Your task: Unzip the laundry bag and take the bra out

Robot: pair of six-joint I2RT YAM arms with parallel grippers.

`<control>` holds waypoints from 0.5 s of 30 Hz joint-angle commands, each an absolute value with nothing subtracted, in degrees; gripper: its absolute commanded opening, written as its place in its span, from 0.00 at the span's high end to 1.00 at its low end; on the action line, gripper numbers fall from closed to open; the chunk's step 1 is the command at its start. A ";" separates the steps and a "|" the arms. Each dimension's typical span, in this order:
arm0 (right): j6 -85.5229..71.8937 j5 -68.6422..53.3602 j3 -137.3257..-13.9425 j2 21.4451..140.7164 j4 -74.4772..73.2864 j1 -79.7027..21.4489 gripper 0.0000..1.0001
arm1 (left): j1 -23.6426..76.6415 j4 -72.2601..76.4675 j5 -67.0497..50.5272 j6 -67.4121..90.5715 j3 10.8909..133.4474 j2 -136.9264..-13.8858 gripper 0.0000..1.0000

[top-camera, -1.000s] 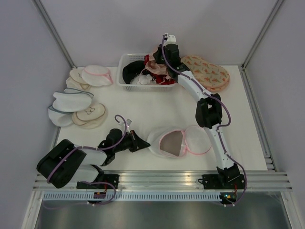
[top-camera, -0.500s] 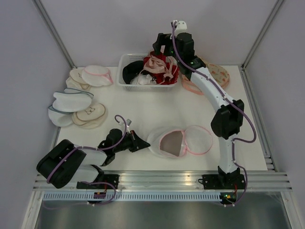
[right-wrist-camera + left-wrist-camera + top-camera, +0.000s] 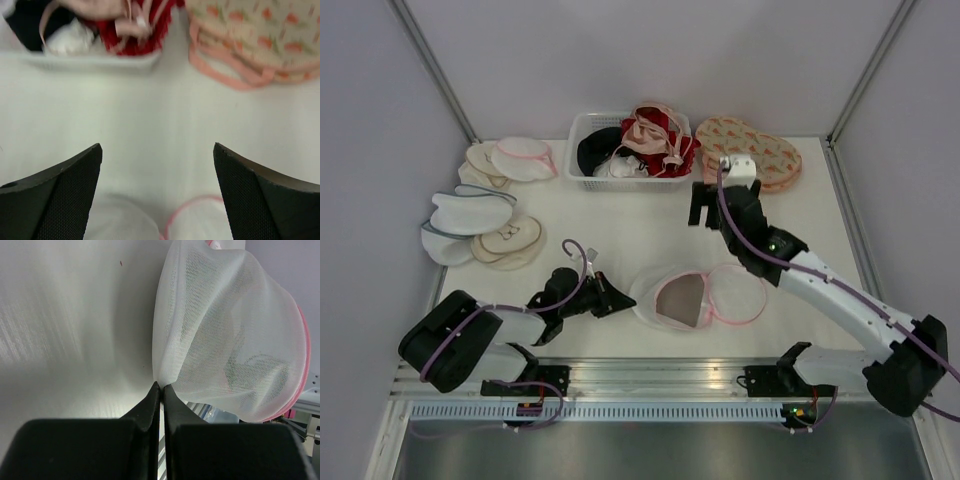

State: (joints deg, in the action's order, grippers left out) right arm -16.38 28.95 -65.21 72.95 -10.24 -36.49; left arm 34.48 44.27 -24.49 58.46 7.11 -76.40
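Note:
The laundry bag (image 3: 700,298), white mesh with pink zipper trim, lies unzipped and gaping at the table's near middle. My left gripper (image 3: 618,300) is at its left edge, jaws shut, with the tips (image 3: 160,385) pinching a fold of the mesh (image 3: 225,340). A red and pink bra (image 3: 655,135) lies heaped on the right end of the white basket (image 3: 582,130). My right gripper (image 3: 708,213) hovers open and empty over bare table between basket and bag. Its wrist view shows the bra (image 3: 132,27) ahead and the bag's pink rim (image 3: 195,215) below.
Beige floral pouches (image 3: 750,150) lie right of the basket and also show in the right wrist view (image 3: 250,35). White pouches with blue trim (image 3: 470,212) and more beige and pink-trimmed ones (image 3: 515,158) are piled at the left. Dark and white garments fill the basket.
The right gripper opened over the basket and left the bra there. The right arm then drew back toward the bag. The left gripper stayed shut on the bag.

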 commanded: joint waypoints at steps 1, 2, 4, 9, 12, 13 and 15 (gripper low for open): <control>-24.15 34.02 -54.17 62.27 -18.27 -41.91 0.05 | 34.54 45.26 -25.40 58.62 9.31 -77.69 0.98; -26.35 33.93 -50.05 59.88 -19.93 -43.32 0.07 | 34.54 45.35 -25.75 58.88 9.40 -77.87 0.98; -30.74 33.05 -44.51 52.32 -23.81 -47.10 0.12 | 34.54 45.18 -25.58 58.89 9.67 -78.22 0.98; -36.91 25.59 -39.21 39.84 -30.48 -49.74 0.28 | 34.54 45.09 -25.93 59.15 10.98 -79.36 0.98; -38.41 19.79 -35.69 37.89 -29.54 -49.75 0.29 | 34.54 45.61 -26.10 59.76 11.16 -79.45 0.98; -39.19 17.25 -33.33 37.97 -28.66 -49.75 0.29 | 34.54 45.79 -26.02 60.03 11.16 -79.37 0.98; -39.72 14.52 -30.95 38.84 -24.63 -49.75 0.27 | 34.54 45.62 -25.93 60.12 11.25 -79.10 0.98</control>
State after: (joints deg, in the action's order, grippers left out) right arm -36.29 21.63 -34.81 37.50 -26.79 -49.41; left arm 34.48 43.42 -24.64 58.65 9.76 -79.13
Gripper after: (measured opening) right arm 0.722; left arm 0.030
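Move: The laundry bag's open mouth lies about 18 cm back from the right hand, some 11 cm to its left and 25 cm below. The bag's round mesh flap is 16 cm back and 3 cm to the hand's right. Out ahead, the patterned bag is about 19 cm forward and 7 cm right, the white basket 20 cm forward and 23 cm left. From the left hand, already pinching the mesh end, the mouth is 1 cm ahead, 12 cm right. Right hand sweeps back about 17 cm and down 11 towards the laundry bag's mouth, fingers narrowing; left keeps pinching. ##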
